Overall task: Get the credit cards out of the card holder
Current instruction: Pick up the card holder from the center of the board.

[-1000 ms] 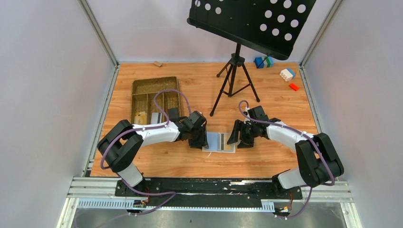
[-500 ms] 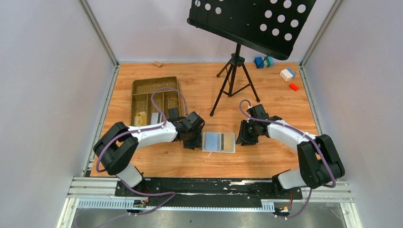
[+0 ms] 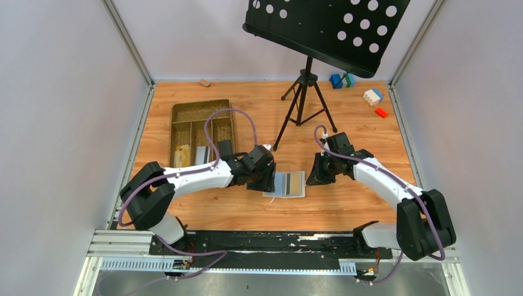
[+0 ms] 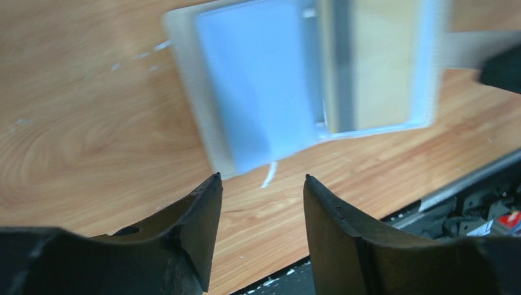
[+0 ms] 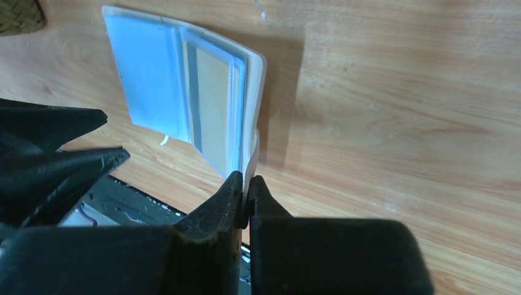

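Observation:
The card holder (image 3: 279, 185) lies open on the wood table, light blue inside. A tan credit card (image 5: 215, 104) with a dark stripe sits in its clear sleeve. My right gripper (image 5: 246, 179) is shut on the holder's cream right-hand cover, which it lifts on edge. In the top view the right gripper (image 3: 311, 177) is at the holder's right side. My left gripper (image 4: 262, 177) is open with nothing between its fingers, just short of the card holder's (image 4: 258, 92) near left corner. From above, the left gripper (image 3: 266, 179) covers the holder's left half.
A woven brown tray (image 3: 185, 120) stands at the back left, with a yellowish flat piece (image 3: 182, 154) and a grey one (image 3: 201, 153) in its near compartments. A black tripod (image 3: 302, 105) stands behind the holder. Toy blocks (image 3: 373, 95) lie at the back right.
My right gripper has closed on the holder's right cover and raised it. My left gripper drew back, then moved right over the holder's left half, jaws a little wider.

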Motion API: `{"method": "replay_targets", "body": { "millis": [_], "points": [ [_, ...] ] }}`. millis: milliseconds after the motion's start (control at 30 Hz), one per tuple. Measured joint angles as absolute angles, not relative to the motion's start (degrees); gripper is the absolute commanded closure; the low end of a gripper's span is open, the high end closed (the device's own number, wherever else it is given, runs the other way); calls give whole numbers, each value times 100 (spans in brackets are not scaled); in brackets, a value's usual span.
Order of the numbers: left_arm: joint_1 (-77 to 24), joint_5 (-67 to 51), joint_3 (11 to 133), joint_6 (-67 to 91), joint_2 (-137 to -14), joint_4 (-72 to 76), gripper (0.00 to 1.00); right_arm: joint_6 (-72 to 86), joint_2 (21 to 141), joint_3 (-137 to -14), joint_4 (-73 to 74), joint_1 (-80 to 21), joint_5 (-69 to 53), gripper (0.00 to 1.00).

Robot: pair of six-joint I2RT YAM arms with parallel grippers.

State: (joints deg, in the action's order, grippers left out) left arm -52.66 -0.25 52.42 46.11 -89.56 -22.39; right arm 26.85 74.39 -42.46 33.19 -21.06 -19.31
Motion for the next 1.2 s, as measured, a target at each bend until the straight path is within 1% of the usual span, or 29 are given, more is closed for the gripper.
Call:
{"method": "replay_targets", "body": {
  "millis": [133, 300, 333, 367, 700, 900, 1200],
  "points": [
    [-5782, 316, 5721, 4211, -8956, -2178, 25, 2694, 7437, -4248, 3395, -2104, -2202, 100],
    [-6263, 666, 5870, 3736, -9028, -1826, 16, 2777, 7461, -4283, 3422, -2040, -2552, 100],
    [-6316, 720, 5870, 3640, -9074, -1776, 7, 2803, 7465, -4309, 3448, -2010, -2639, 100],
    [-6379, 790, 5867, 3505, -9137, -1697, 1, 2827, 7483, -4348, 3481, -1977, -2722, 100],
    [-6490, 963, 5701, 2534, -9421, -965, 1, 2958, 7872, -4606, 3688, -1844, -3312, 100],
    [-6495, 690, 5704, 2425, -9684, -685, 1, 3009, 7878, -4630, 3721, -1828, -3448, 100],
    [-6512, 250, 5699, 2438, -9741, -440, 0, 3085, 7878, -4630, 3721, -1828, -3485, 100]
  ]
}}
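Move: The open card holder lies flat on the table with its middle about 7 cm to the right of the left hand, 1 cm ahead and some 4 cm below. From the right hand, which already pinches the strap at its right edge, that middle is roughly 9 cm to the left, level ahead and 5 cm below. A small white scrap lies about 2 cm right of the left hand and 5 cm back; the nearest music stand foot is some 16 cm ahead and 3 cm right. The card holder stays pinched by its strap in the right fingers, which ease it about 3 cm left and a little over 2 cm up, with a slight draw back, as that wrist tilts. Over it the left hand travels some 9 cm right to the strap side, rising first and then sinking most of the way back, turning clockwise about 30 degrees with its fingertips swinging forward, while its fingers spread from half to wide open. ##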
